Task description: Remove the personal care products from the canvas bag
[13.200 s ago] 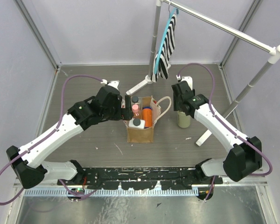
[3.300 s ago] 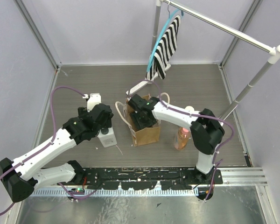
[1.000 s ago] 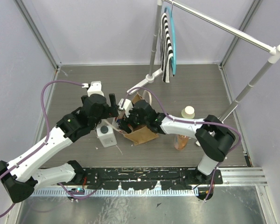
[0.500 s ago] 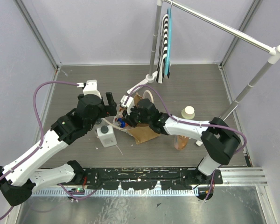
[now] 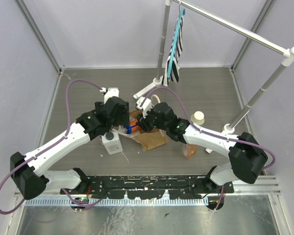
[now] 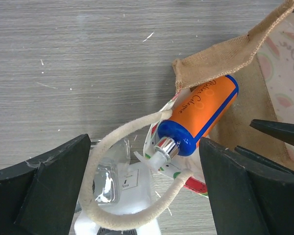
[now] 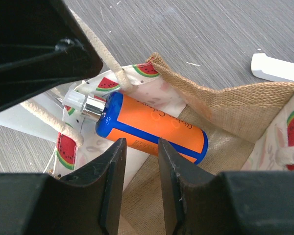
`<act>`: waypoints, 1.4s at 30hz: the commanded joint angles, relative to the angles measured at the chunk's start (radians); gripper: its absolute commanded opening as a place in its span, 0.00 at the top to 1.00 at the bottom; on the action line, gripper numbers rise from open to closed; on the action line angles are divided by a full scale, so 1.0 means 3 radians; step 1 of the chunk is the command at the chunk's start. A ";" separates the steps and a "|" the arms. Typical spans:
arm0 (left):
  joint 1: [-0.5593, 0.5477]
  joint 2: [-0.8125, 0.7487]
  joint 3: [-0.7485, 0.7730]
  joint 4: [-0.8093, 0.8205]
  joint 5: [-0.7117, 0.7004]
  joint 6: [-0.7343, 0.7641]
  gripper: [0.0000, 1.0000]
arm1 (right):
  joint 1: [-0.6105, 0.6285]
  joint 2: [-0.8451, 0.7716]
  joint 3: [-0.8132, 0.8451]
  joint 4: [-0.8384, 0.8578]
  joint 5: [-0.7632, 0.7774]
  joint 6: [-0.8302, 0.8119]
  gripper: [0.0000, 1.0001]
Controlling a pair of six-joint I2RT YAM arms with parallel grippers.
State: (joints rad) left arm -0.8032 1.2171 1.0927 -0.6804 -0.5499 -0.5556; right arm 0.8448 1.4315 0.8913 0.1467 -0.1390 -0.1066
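Note:
The canvas bag (image 5: 153,140) lies tipped over, its mouth facing left. An orange bottle (image 5: 133,129) with a blue cap lies on its side in that mouth (image 6: 201,115) (image 7: 152,125), its nozzle poking out past a cream handle (image 6: 122,208). My left gripper (image 5: 121,123) (image 6: 144,147) hangs wide open over the nozzle and handle, holding nothing. My right gripper (image 5: 143,123) (image 7: 140,143) has a narrow empty gap, its tips just at the bottle's side. The squat white bottle (image 5: 111,143) stands left of the bag. The cream bottle (image 5: 198,119) and the pink one (image 5: 188,148) stand to the right.
A clothes rack spans the back right, with a black-and-white striped cloth (image 5: 175,46) on a blue hanger. The rack's white feet (image 5: 146,91) (image 5: 216,143) rest on the table close behind and to the right of the bag. Grey walls enclose three sides.
My right gripper closed, then opened a little, and moved in from the right to the bag's mouth. The left gripper moved in over the bag's mouth. The orange bottle now sticks out. The striped cloth swings.

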 commanded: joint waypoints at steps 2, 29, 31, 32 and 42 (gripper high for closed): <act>0.0006 0.0078 0.0354 -0.0451 -0.0182 -0.0269 0.00 | -0.0013 -0.0266 -0.0027 0.0081 0.0178 -0.0030 0.61; 0.0008 0.0011 0.0368 -0.0769 0.0174 -0.0679 1.00 | -0.0016 -0.0425 -0.0107 -0.0006 0.0342 -0.0039 0.61; 0.0008 -0.0041 0.0447 -0.0711 0.0184 -0.0587 1.00 | -0.0019 -0.0430 -0.0107 -0.0012 0.0228 -0.0022 0.61; 0.0008 -0.0047 0.0520 -0.0718 0.0166 -0.0540 1.00 | -0.0019 -0.0421 -0.0105 -0.0014 0.0166 -0.0016 0.60; 0.0135 0.0127 0.1149 -0.0634 0.0510 -0.0019 1.00 | -0.0019 -0.0192 -0.0193 0.0299 -0.0533 -0.0233 0.38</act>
State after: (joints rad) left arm -0.7887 1.2472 1.3739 -0.9241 -0.4480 -0.6491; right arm 0.8417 1.3518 0.8398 0.1364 -0.1860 -0.1322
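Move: The bag's left rope handle loops between the left gripper's open fingers, its middle about 2 cm back, 1 cm left and 2 cm below the hand point. From that hand the orange bottle leans in the bag about 7 cm right, level fore-and-aft, 7 cm lower; the white bottle is roughly 7 cm back, 3 cm left, 12 cm down. From the empty right gripper, the orange bottle is about 3 cm ahead, 4 cm left, 4 cm below. Ease the open left gripper left and back around 3 cm, tipping it slightly down, and shut its fingers on the rope handle; drift back right with it, then pull up about 6 cm, still going right and a little forward. Meanwhile let the empty right gripper ease right 2 cm, then draw back some 2 cm and slightly left while its fingers open wider. ##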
